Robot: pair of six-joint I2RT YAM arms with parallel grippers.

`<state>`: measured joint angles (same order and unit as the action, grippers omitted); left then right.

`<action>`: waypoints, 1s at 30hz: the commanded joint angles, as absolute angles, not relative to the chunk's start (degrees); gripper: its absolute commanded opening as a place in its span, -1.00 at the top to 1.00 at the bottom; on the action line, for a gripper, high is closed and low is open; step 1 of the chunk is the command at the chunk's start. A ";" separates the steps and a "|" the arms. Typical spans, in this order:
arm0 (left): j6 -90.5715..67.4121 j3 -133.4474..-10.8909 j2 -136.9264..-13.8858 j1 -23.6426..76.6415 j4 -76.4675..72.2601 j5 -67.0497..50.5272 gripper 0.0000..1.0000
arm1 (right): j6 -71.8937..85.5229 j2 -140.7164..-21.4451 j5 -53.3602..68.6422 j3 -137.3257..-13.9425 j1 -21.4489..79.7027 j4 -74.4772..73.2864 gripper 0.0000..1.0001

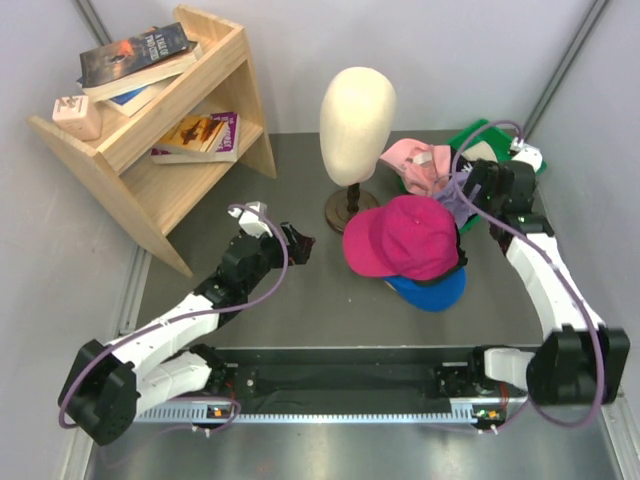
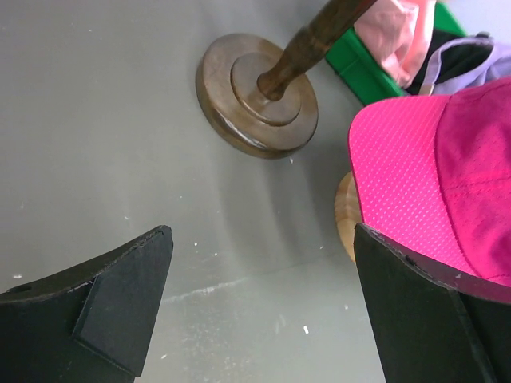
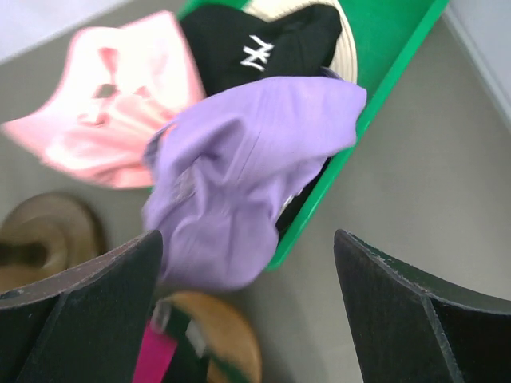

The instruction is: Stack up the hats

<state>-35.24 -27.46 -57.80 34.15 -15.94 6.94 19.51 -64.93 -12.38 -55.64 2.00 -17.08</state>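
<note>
A magenta cap (image 1: pixel 405 237) sits on a blue cap (image 1: pixel 432 290) near the table's middle, over a round wooden stand (image 2: pixel 345 215). At the back right a green tray (image 3: pixel 399 64) holds a black cap with a white logo (image 3: pixel 263 44) and a cream bucket hat (image 3: pixel 345 56). A lavender cap (image 3: pixel 247 159) droops over the tray's edge, and a light pink cap (image 3: pixel 120 112) lies beside it. My right gripper (image 3: pixel 247 234) hovers open over the lavender cap. My left gripper (image 2: pixel 263 229) is open and empty, left of the magenta cap (image 2: pixel 447 175).
A cream mannequin head (image 1: pixel 357 110) stands on a dark wooden base (image 2: pixel 255 96) behind the stack. A wooden shelf (image 1: pixel 150 130) with books fills the back left corner. Grey walls close in the table's sides.
</note>
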 commanded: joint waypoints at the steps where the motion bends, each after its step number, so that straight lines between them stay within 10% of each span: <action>1: -31.55 -31.02 -58.18 33.66 -16.18 6.06 -0.98 | 20.47 -73.64 -10.21 -60.99 -2.89 -6.69 -0.75; 10: -31.38 -31.38 -59.77 32.87 -15.56 6.85 -0.98 | 24.08 -87.44 -6.07 -66.09 -4.66 -0.44 -0.71; 19: -30.06 -31.03 -54.68 32.70 -12.66 9.84 -0.98 | 20.22 -83.42 -6.33 -70.47 -5.01 5.19 1.00; 30: -26.72 -32.52 -48.61 32.70 -10.72 10.46 -0.98 | 16.17 -69.80 3.86 -81.91 -3.61 3.17 1.00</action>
<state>-29.34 -29.80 -51.05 32.97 -11.27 10.35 17.74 -77.52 -2.50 -76.53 -4.51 -1.52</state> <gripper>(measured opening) 0.991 0.020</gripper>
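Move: Almost straight ahead of the right hand lies the purple hat, about 9 cm out, 1 cm to the right and 8 cm lower, in the green basket. The black hat is some 7 cm beyond it, and the pink hat about 15 cm ahead of the hand and 11 cm left. The stack's magenta hat sits roughly 9 cm back and 15 cm left of the hand. From the left hand the purple hat is about 16 cm ahead and 42 cm right. Reaching forward about 10 cm, some 5 cm down and slightly right with open fingers, the right hand comes onto the purple hat and shuts its fingers fully, pinching the cloth. It then lifts steeply by about 20 cm out of the basket, fingers tipping upward, easing slightly back at the end. The empty, open left hand rises a few centimetres and drifts left. ##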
